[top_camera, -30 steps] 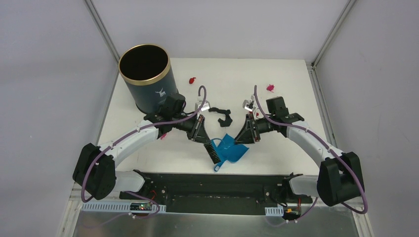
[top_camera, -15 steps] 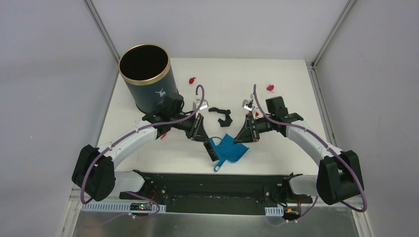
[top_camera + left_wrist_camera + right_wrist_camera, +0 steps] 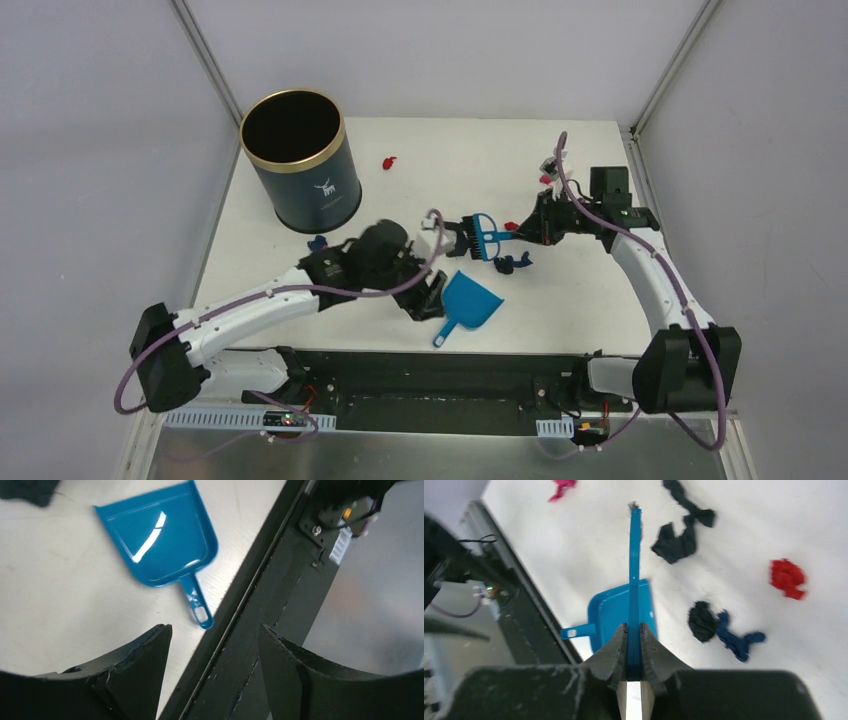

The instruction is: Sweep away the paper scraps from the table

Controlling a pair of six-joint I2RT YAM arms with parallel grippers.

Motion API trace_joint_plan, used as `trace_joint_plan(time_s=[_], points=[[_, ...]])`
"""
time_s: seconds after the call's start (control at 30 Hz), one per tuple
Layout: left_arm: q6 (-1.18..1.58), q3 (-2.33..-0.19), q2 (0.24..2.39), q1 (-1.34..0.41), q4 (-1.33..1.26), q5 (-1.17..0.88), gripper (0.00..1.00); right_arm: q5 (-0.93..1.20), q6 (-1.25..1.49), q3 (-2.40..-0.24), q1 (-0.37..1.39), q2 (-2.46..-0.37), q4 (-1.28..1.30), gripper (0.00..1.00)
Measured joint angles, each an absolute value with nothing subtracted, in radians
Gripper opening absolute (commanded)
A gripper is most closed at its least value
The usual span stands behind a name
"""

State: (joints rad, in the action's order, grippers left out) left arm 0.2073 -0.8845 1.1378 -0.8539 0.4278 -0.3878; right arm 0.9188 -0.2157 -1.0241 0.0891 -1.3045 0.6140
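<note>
My right gripper (image 3: 634, 626) is shut on the handle of the blue brush (image 3: 635, 565), which I see edge-on. In the top view the brush (image 3: 484, 236) hangs over the middle of the table (image 3: 590, 300), with my right gripper (image 3: 519, 228) to the right of it. Paper scraps lie below it: black (image 3: 684, 535), red (image 3: 788, 577), black (image 3: 701, 620), blue (image 3: 739, 640) and magenta (image 3: 561, 487). Another red scrap (image 3: 390, 161) lies at the back and a blue one (image 3: 318, 241) by the bin. My left gripper (image 3: 212, 630) is open and holds nothing, just left of the blue dustpan (image 3: 160, 540), also visible as the dustpan (image 3: 470, 305).
A dark navy bin (image 3: 298, 160) with a gold rim stands at the back left corner. The black rail (image 3: 260, 605) runs along the table's front edge, right by the dustpan's handle (image 3: 197, 605). Grey walls enclose the table on three sides.
The right gripper has lifted the brush off the dustpan and carried it back and to the right. The left gripper has opened and shifted forward beside the dustpan.
</note>
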Motion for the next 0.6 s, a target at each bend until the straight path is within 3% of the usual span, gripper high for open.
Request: trace_joint_plan(time_s=[0.2,0.43,0.6], points=[[0.23,-0.952,1.377,-1.19,0.439,-0.019,0.69,0.754,-0.172,-1.011,0.02,-1.128,0.607,0.0],[0.248,-0.957,1.597,-1.321,0.443,0.236,0.68,0.73,-0.137,-0.996,-0.05,-1.127,0.579,0.0],[0.265,-0.966,1.625,-1.348,0.43,0.286,0.59,0.741,-0.133,-0.977,-0.051,-1.127,0.577,0.0]])
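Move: The dustpan handle lies some 15 cm below the left hand, about 3 cm back and 5 cm to its right; the tray starts just beyond, its middle about 4 cm ahead of that hand and 10 cm to its right. From the right hand, which already holds the brush, the handle is about 15 cm back and 12 cm left, 17 cm below. The dark and navy scraps lie almost beneath the right hand, about 1 cm ahead; a red scrap is 8 cm ahead. The left hand heads for the dustpan handle, going some 4 cm back and to the right, then plunging about 13 cm and easing to a stop with its open fingers on either side of the handle. Its wrist swings some 35 degrees until the fingers point nearly straight down. The right hand keeps its pinch on the brush and draws about 6 cm right, rising slightly and turning clockwise. ##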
